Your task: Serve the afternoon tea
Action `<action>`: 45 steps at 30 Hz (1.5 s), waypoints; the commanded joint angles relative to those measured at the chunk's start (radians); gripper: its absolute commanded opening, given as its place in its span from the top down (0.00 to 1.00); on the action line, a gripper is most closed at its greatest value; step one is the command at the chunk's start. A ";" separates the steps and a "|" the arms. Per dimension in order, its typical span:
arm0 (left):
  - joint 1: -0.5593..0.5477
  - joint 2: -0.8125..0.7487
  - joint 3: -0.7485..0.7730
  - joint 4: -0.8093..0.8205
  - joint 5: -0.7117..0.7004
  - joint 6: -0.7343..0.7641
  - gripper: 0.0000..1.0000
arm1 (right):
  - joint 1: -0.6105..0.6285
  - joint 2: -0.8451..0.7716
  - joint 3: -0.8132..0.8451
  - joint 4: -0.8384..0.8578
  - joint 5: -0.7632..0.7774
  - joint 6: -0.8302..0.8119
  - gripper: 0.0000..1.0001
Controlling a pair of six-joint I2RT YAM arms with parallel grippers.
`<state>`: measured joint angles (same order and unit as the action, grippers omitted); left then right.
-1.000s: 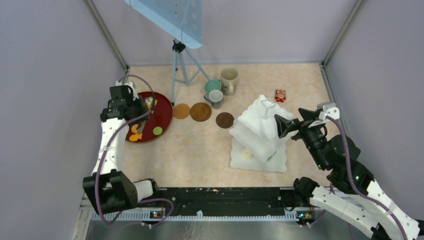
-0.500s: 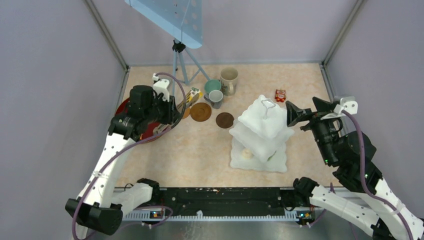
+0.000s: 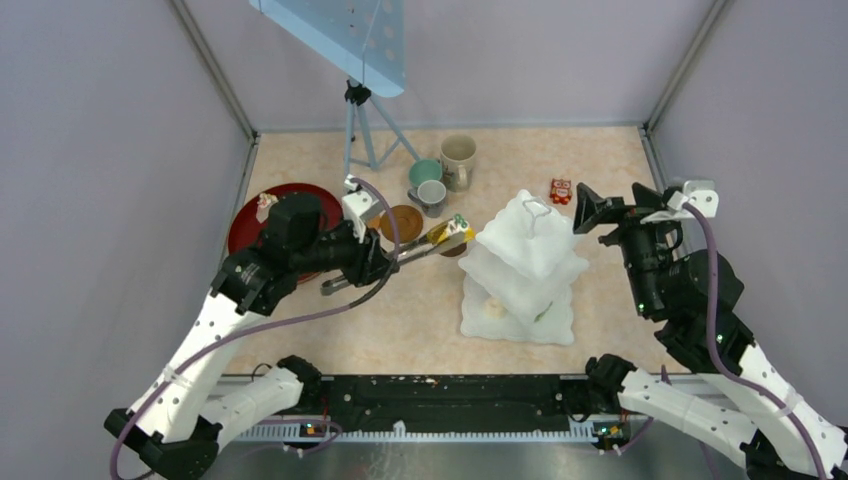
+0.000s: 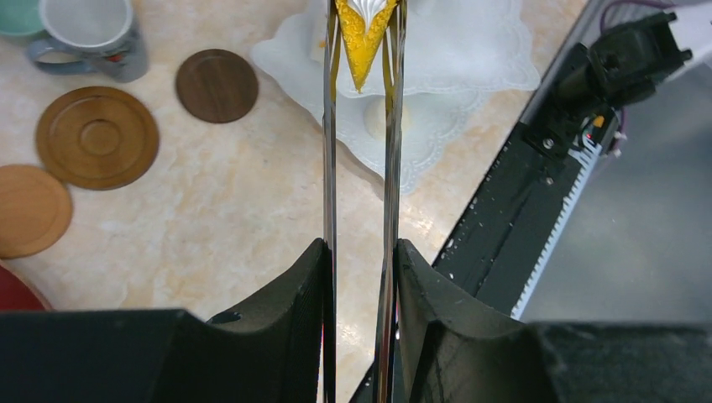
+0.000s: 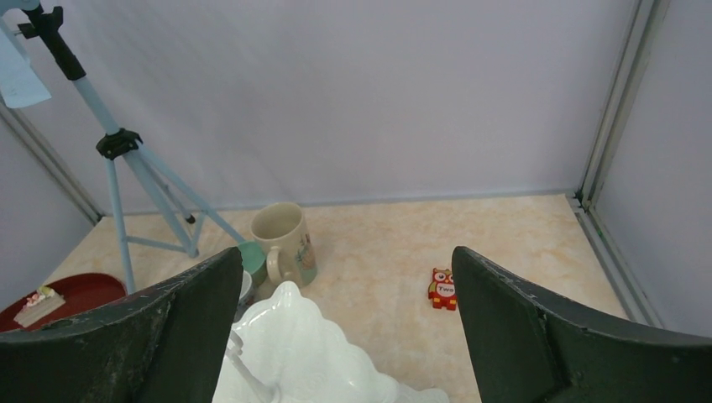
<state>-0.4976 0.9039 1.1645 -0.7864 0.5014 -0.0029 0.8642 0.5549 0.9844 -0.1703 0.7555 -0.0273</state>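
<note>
My left gripper [image 3: 378, 264] [image 4: 361, 252] is shut on the long metal tongs [image 4: 329, 159]. The tongs pinch a yellow cake slice [image 3: 448, 231] [image 4: 363, 34] just left of the white three-tier stand [image 3: 528, 262] [image 4: 470, 75]. A pale cookie [image 3: 492, 308] lies on the stand's bottom tier. My right gripper [image 3: 590, 212] [image 5: 346, 252] hangs open and empty beside the stand's top tier [image 5: 294, 353]. The beige mug [image 3: 459, 160] [image 5: 281, 239], teal mug [image 3: 424, 172] and grey mug [image 3: 432, 195] [image 4: 84, 29] stand at the back. Three brown coasters [image 4: 217, 85] [image 4: 98, 137] [image 4: 29, 210] lie below them.
The dark-red tray [image 3: 255, 212] [image 5: 80, 292] at the left holds a small cake [image 3: 266, 200] [image 5: 38, 302]. A red owl toy [image 3: 560, 190] [image 5: 443, 288] lies behind the stand. A blue tripod [image 3: 358, 130] [image 5: 126, 143] stands at the back wall.
My left arm has swung from the red tray across to the right, carrying the tongs and the yellow cake slice to the stand. My right gripper has risen and moved toward the back wall.
</note>
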 commanded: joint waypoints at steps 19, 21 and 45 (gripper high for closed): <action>-0.375 0.177 0.043 0.124 0.014 -0.039 0.75 | 0.012 -0.033 0.054 0.045 0.071 -0.051 0.08; -0.409 0.193 0.045 0.153 -0.002 -0.051 0.75 | 0.012 -0.032 0.055 0.042 0.067 -0.052 0.08; -0.551 0.445 0.133 0.325 -0.255 -0.130 0.71 | 0.012 -0.087 0.017 0.012 0.053 -0.038 0.08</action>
<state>-1.0309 1.3403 1.2633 -0.5705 0.2626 -0.1005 0.8642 0.4789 1.0111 -0.1646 0.8169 -0.0525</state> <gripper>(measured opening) 0.383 0.924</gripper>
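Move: Some 26 cm to the left hand's right, about level fore-and-aft and 16 cm below, is the middle tier of the white stand, where the yellow cake in its tongs is headed. The top tier sits over it, about 8 cm below the hand; the bottom tier lies 27 cm below the hand. The dark coaster is 13 cm right and 15 cm ahead. From the right hand the middle tier lies about 9 cm left, 4 cm back, 29 cm down. Swinging about 15 cm to the right and sinking some 6 cm, the left hand keeps its grip on the tongs and carries the yellow cake in below the stand's top tier. It first draws back about 7 cm, turning clockwise some 25 degrees, then curls forward about 4 cm, turning partly back. The empty, open right hand eases right and slightly up, away from the stand. ##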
